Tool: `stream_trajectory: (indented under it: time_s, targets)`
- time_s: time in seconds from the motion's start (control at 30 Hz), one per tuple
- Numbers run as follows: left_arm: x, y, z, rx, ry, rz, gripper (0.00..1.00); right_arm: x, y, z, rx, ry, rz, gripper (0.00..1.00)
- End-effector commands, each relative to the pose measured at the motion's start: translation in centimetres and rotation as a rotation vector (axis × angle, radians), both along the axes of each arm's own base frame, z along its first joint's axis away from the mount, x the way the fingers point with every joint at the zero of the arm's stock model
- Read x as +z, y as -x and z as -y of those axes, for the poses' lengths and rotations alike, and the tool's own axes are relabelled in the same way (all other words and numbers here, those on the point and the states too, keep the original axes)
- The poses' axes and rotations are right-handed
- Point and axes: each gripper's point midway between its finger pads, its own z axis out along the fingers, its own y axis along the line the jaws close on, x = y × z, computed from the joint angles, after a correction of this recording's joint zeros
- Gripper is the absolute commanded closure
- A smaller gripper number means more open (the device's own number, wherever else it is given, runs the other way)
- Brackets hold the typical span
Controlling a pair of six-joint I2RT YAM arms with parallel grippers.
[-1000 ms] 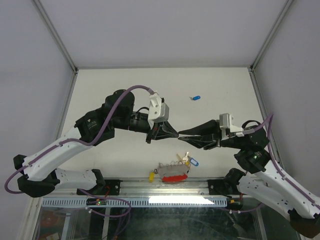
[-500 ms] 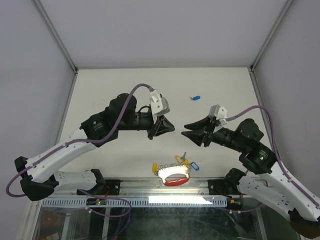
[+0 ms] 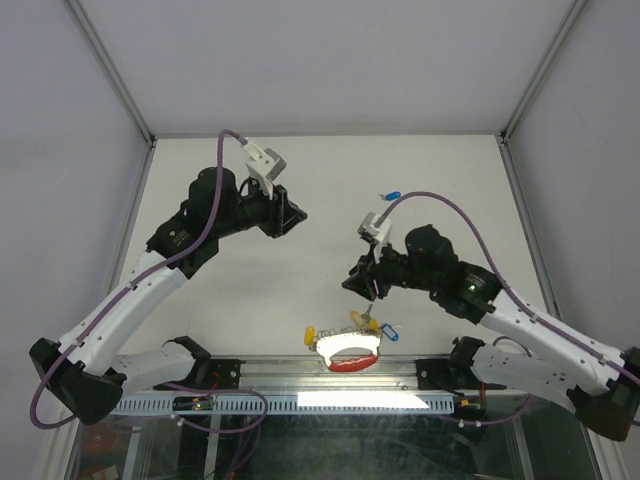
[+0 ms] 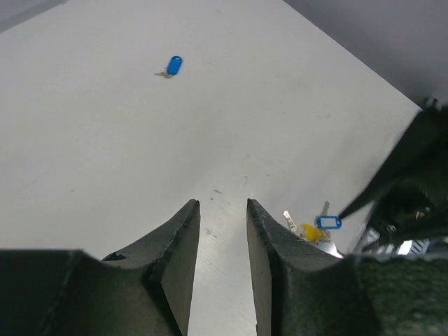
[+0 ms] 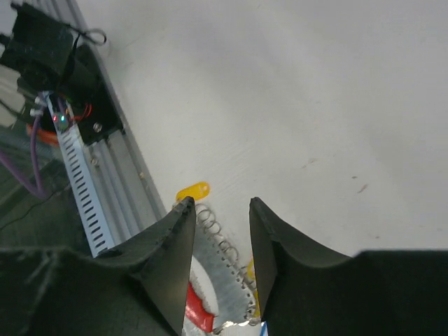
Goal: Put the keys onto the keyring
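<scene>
A lone blue-headed key (image 3: 392,195) lies at the back of the table and shows in the left wrist view (image 4: 174,65). A yellow-headed key (image 3: 310,333) (image 5: 192,190), another yellow key (image 3: 357,320) and a blue tag (image 3: 388,328) (image 4: 327,222) lie at the near edge. A row of thin silvery wire loops (image 5: 210,220) runs along a half-round metal plate (image 5: 227,280); I cannot tell which loop is the keyring. My right gripper (image 3: 358,285) (image 5: 218,203) is open and empty above the loops. My left gripper (image 3: 292,215) (image 4: 222,204) is open and empty, far from the keys.
The plate has a white and red base (image 3: 345,355) beside the aluminium rail (image 5: 105,203) at the table's near edge. A cable duct and wiring (image 5: 63,119) lie beyond the rail. Grey walls enclose the table on three sides.
The two grippers met tip to tip at mid-table a second ago. My left gripper has pulled back and left. My right gripper has swung left and down over the key cluster.
</scene>
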Motion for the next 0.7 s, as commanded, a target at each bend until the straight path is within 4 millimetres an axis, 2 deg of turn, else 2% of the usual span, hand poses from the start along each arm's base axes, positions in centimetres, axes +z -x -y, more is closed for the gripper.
stream_trajectory:
  time_s: [0.0,0.13,0.27,0.43,0.67]
  targets:
    - [1.4,-2.8,-3.1,0.199,0.074,-0.001,0.67,-2.6,2.4,-3.6,0.063,0.076,-0.087,0.60]
    - [1.5,-3.8,-5.3,0.298,0.083,0.003,0.65,-5.8,5.8,-7.3,0.116,0.149,-0.144,0.61]
    - [1.7,-3.9,-5.6,0.308,0.090,0.001,0.65,-9.7,7.8,-9.5,0.095,0.254,-0.189,0.61]
    - [1.8,-3.8,-5.5,0.298,0.096,-0.003,0.65,-13.6,7.9,-10.1,0.029,0.392,-0.227,0.64]
    - [2.0,-3.6,-5.5,0.294,0.093,-0.001,0.65,-15.9,7.8,-10.5,-0.013,0.451,-0.271,0.65]
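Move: The left yellow key at the near edge of the table is some 11 cm to the right hand's left, 6 cm back and 22 cm below. At about that same depth, the grey keyring plate with its red side is 3 cm left and 9 cm back, the other yellow key about 2 cm right and 1 cm back, and the blue-tagged key 7 cm right and 4 cm back. From the left hand, the left yellow key is about 16 cm back, 1 cm right and 28 cm down. The right hand swoops down some 18 cm while going back and to its left about 8 cm each way, the last part nearly straight down, and its fingers tip steeply downwards by about 30 degrees, still partly open, to come close over the left end of the keyring beside the left yellow key. Meanwhile the left hand clears off a further 5 cm left and a little forward, away from the keyring, swinging some 15 degrees counter-clockwise with its fingers still part open, then holds still. ##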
